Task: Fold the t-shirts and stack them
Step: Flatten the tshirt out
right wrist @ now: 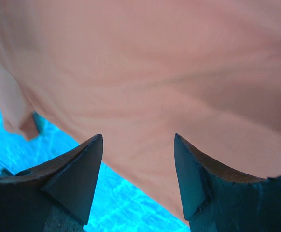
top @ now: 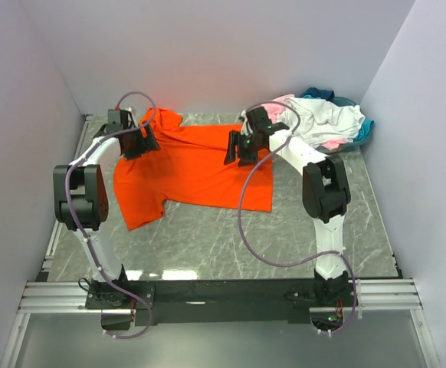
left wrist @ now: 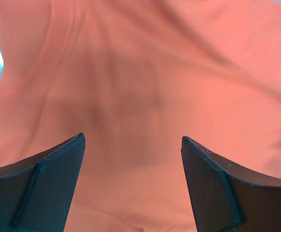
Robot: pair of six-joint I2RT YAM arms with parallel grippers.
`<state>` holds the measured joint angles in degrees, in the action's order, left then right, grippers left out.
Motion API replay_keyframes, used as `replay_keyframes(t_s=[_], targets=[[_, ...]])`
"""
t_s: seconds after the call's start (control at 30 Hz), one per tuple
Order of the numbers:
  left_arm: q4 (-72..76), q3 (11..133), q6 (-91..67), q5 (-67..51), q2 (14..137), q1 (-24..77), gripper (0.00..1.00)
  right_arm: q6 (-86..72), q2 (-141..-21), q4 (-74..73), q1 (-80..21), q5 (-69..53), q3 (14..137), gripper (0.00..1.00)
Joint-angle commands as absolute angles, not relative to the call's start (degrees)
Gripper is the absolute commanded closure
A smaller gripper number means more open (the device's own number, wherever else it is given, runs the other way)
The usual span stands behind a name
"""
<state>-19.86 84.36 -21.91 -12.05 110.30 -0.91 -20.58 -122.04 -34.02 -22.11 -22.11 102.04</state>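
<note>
The bright orange t-shirt [top: 192, 165] lies spread and rumpled on the grey marbled table, one sleeve hanging toward the near left. My left gripper [top: 141, 142] is open just above its far left part; orange cloth [left wrist: 140, 96] fills the left wrist view between the fingers [left wrist: 58, 164]. My right gripper [top: 237, 149] is open over the shirt's far right part, where an orange edge [right wrist: 169, 87] runs across the table between the fingers [right wrist: 82, 164]. A heap of white, pale pink and teal t-shirts [top: 323, 119] sits at the far right corner.
White walls close in the table on the left, back and right. The bare marbled table surface [top: 231, 245] lies between the shirt and the arm bases. Purple cables loop off both arms.
</note>
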Motion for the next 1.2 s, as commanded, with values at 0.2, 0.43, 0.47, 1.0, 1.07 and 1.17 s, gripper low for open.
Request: replay_keyframes(t_s=[0.2, 0.43, 0.47, 1.0, 1.07, 1.17], targets=[[-15.1, 79.5, -24.6, -13.2, 112.3, -0.9, 0.14, -22.6, -119.9, -31.0, -23.4, -21.5, 96.6, 0.33], [-13.5, 79.7, -26.3, -13.2, 116.2, -1.0, 0.14, -22.7, -123.5, -31.2, -23.4, -19.8, 96.9, 0.33], [-13.4, 79.8, -26.5, -13.0, 116.5, -1.0, 0.14, -22.7, -123.8, -31.2, -23.4, -19.7, 97.1, 0.33], [-14.3, 88.9, -28.3, -13.7, 126.6, -1.1, 0.14, -23.1, -129.1, -31.7, -20.3, -18.5, 100.6, 0.32], [-14.8, 90.8, -27.8, -13.7, 127.7, -1.1, 0.14, -23.5, -129.7, -31.8, -19.5, -18.9, 101.8, 0.33], [-15.5, 93.5, -26.9, -13.9, 129.2, -1.1, 0.14, -23.5, -131.3, -32.5, -18.8, -19.5, 104.1, 0.33]])
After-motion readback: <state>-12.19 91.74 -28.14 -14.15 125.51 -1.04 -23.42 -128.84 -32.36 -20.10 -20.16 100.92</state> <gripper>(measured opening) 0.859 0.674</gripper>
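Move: The orange t-shirt lies spread beneath both raised hands, about 8 cm down; its middle is some 15 cm right and 3 cm back of the left hand, and 13 cm left of the right hand, level with it. From the left hand, its bunched far-left corner lies about 12 cm ahead and 5 right, its near-left corner 21 back and 5 left. From the right hand, the near-right corner is 16 back and 12 right, and the laundry basket 13 ahead and 28 right. Onto the t-shirt's upper half come both open grippers, easing back 2 to 3 cm while sinking over 6 cm until the fingertips touch the cloth. Then they stay low and push the cloth forward with fingers still open, the left by about 7 cm, the right later and by some 3 cm, drifting right. ##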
